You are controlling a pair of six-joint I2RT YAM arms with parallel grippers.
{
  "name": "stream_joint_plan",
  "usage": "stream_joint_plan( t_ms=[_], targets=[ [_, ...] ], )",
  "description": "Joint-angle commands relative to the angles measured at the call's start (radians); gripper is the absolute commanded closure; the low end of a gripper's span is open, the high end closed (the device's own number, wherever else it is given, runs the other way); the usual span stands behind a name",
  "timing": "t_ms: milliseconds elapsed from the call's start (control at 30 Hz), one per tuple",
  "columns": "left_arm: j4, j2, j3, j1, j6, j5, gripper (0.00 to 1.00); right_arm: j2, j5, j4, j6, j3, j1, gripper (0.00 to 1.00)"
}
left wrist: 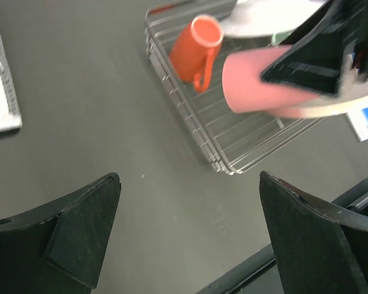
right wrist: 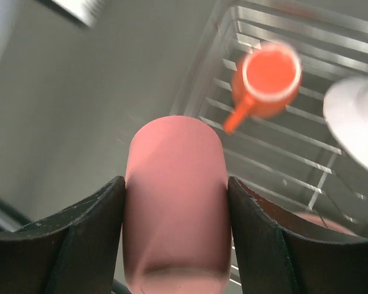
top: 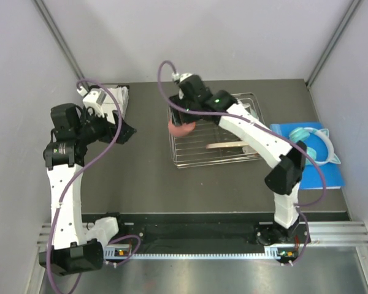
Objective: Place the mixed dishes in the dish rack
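My right gripper [right wrist: 176, 184] is shut on a salmon pink cup [right wrist: 175, 202], with one finger on each side of its body. It holds the cup over the left edge of the wire dish rack [top: 236, 158]. From the left wrist view, the cup [left wrist: 257, 86] hangs above the rack [left wrist: 233, 144]. An orange mug [right wrist: 267, 79] lies inside the rack, and a white plate [right wrist: 356, 116] is beside it. A plate's cream edge [top: 227, 145] crosses the rack. My left gripper [left wrist: 189, 177] hangs open and empty over bare table, left of the rack.
A black tray with white papers [top: 110, 97] sits at the back left, close to my left arm. Teal headphones [top: 316, 144] lie on a blue pad [top: 334, 174] at the right. Grey walls close in the table on three sides.
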Motion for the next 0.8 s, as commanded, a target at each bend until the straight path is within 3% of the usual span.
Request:
stream_joint_plan(
  t_ms=[0, 333, 767],
  targets=[
    [-0.041, -0.053, -0.041, 0.004, 0.109, -0.057, 0.01, 0.068, 0.175, -0.18, -0.103, 0.043, 0.061, 1.0],
    [-0.032, -0.083, -0.07, 0.003, 0.095, -0.048, 0.01, 0.177, 0.266, -0.22, -0.161, 0.037, 0.083, 1.0],
    [-0.03, -0.097, -0.098, 0.004, 0.1, -0.048, 0.01, 0.214, 0.183, -0.086, -0.175, -0.099, 0.084, 1.0]
  ],
)
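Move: The right gripper already holds the pink cup above the rack's left side. The free floor near the dish rack's front-left corner lies about 20 cm below it, 3 cm back and 3 cm to the right. Inside the rack, the orange mug stands some 10 cm ahead and 1 cm right, the upright pink plate roughly 16 cm right and 2 cm back. From the empty left gripper that floor is about 20 cm right, 1 cm ahead and 25 cm below. Lower the right gripper some 15 cm into the front-left corner of the dish rack, keeping its grip on the pink cup and easing a little right and back, in front of the orange mug. Roll the wrist about 30 degrees on the way, left side dropping, so the fingers point more steeply down. Slow briefly mid-descent, then sink on. Let the open left gripper settle about 3 cm lower and slightly back. ##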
